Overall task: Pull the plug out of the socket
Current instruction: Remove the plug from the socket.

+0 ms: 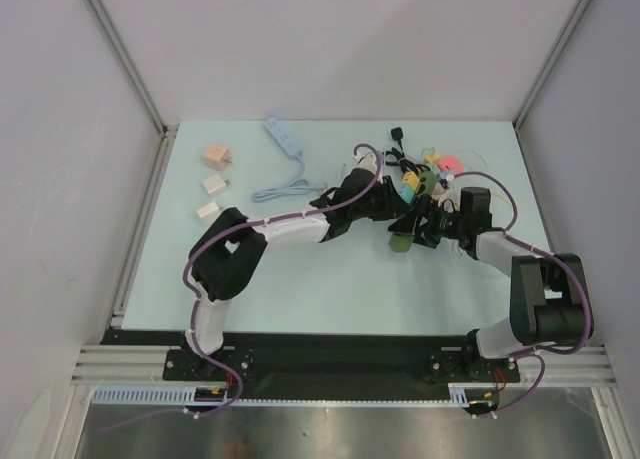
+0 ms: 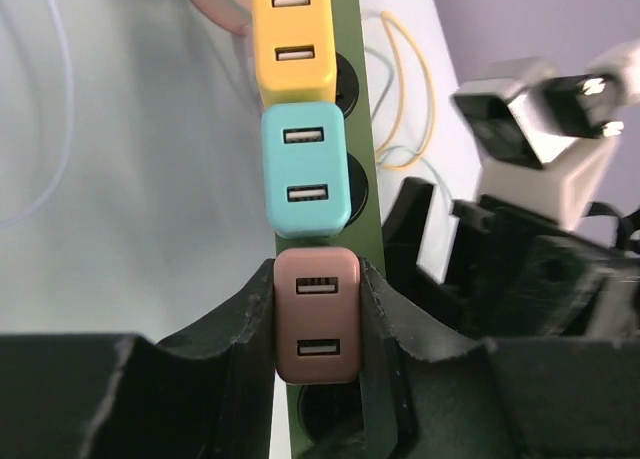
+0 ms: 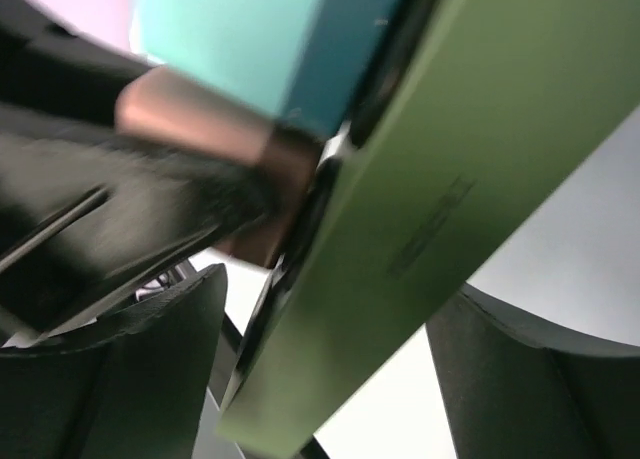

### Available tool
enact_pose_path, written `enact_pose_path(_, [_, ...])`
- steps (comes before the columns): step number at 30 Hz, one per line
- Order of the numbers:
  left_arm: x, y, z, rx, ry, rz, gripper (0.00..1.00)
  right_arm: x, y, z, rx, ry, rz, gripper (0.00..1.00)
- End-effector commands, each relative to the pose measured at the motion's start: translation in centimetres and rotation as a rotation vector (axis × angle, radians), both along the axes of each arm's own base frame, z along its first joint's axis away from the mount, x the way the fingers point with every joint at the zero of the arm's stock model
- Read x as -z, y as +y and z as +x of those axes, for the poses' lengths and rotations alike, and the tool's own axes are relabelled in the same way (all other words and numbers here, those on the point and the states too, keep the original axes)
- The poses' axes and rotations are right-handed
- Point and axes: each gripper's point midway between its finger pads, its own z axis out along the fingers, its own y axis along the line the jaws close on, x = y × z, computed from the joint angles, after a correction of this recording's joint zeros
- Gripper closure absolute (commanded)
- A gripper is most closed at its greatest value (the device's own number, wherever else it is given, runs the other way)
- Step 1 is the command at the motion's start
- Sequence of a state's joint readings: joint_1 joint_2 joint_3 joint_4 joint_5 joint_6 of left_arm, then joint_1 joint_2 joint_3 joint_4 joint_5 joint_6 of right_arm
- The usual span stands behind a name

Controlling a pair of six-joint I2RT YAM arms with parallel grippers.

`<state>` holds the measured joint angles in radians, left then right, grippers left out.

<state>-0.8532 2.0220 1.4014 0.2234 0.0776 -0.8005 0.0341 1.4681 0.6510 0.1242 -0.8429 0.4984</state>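
A green socket strip (image 2: 367, 99) carries a row of USB plugs: yellow (image 2: 292, 34), teal (image 2: 305, 164) and, nearest me, a dusty-pink plug (image 2: 317, 314). My left gripper (image 2: 317, 279) is shut on the pink plug, one black finger pressed to each side. In the right wrist view the strip (image 3: 440, 179) runs slantwise between the fingers (image 3: 130, 379) of my right gripper (image 3: 335, 369), which stand apart from it with gaps, open. The pink plug (image 3: 200, 119) and teal plug (image 3: 230, 39) show above. From the top, both grippers meet at the strip (image 1: 400, 244) mid-table.
A pale blue power strip (image 1: 283, 137) with its cable lies at the back. A peach adapter (image 1: 216, 157) and two white adapters (image 1: 214, 184) sit at the left. A black plug (image 1: 398, 134), a pink block (image 1: 450, 164) and loose cables crowd behind the strip.
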Motion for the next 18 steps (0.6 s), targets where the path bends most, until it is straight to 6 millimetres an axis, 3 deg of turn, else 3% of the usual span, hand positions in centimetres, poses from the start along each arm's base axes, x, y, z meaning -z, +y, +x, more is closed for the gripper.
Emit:
enact_pose_path(1, [-12.0, -3.3, 0.5, 0.006, -0.186, -0.292, 1.0, 0.2, -0.3, 1.4, 0.077, 0.024, -0.027, 0.19])
enact_pose_path(6, [-12.7, -4.2, 0.2, 0.01, -0.184, -0.322, 1.0, 0.6, -0.6, 1.6, 0.095, 0.035, -0.047, 0.3])
enact_pose_path(11, [-13.1, -4.6, -0.6, 0.023, -0.186, -0.331, 1.0, 0.9, -1.9, 1.9, 0.119, 0.034, -0.052, 0.8])
enact_pose_path(12, [-13.1, -4.5, -0.8, 0.02, -0.185, -0.33, 1.0, 1.0, -3.2, 2.4, 0.157, 0.036, -0.05, 0.86])
enact_pose_path(13, [-13.0, -4.3, -0.8, 0.019, -0.186, -0.329, 1.0, 1.0, -3.6, 2.5, 0.165, 0.033, -0.05, 1.0])
enact_pose_path(14, [-13.7, -4.1, -1.0, 0.018, -0.195, -0.338, 1.0, 0.9, -4.1, 2.6, 0.171, 0.028, -0.049, 1.0])
enact_pose_path(16, [-13.2, -3.5, -0.9, -0.003, -0.191, -0.326, 1.0, 0.8, -5.2, 2.8, 0.2, 0.027, -0.051, 1.0])
enact_pose_path(17, [-14.1, -3.2, -1.1, -0.011, -0.198, -0.346, 1.0, 0.7, -5.7, 2.9, 0.213, 0.018, -0.064, 1.0])
enact_pose_path(18, [-13.3, -2.8, -1.3, -0.021, -0.182, -0.341, 1.0, 0.8, -6.0, 2.8, 0.219, 0.016, -0.076, 1.0])
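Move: Pinched already in the left fingers is the pink plug, still in the green socket strip; the teal plug follows about 4 cm farther out along the strip and 1 cm right of the left hand, the yellow plug about 7 cm out and 3 cm right. The strip's lower part lies between the right hand's open fingers, about 1 cm left of its centre. From the right hand, the pink plug is some 4 cm ahead, 1 cm left and 3 cm higher. Closing to about half their opening, the right fingers clamp the green strip just below the pink plug, the hand otherwise nearly still; then it draws about 2 cm to its right, towards its own side. The left hand keeps its pinch on the plug and goes along, some 2.5 cm right and 2 cm up. ##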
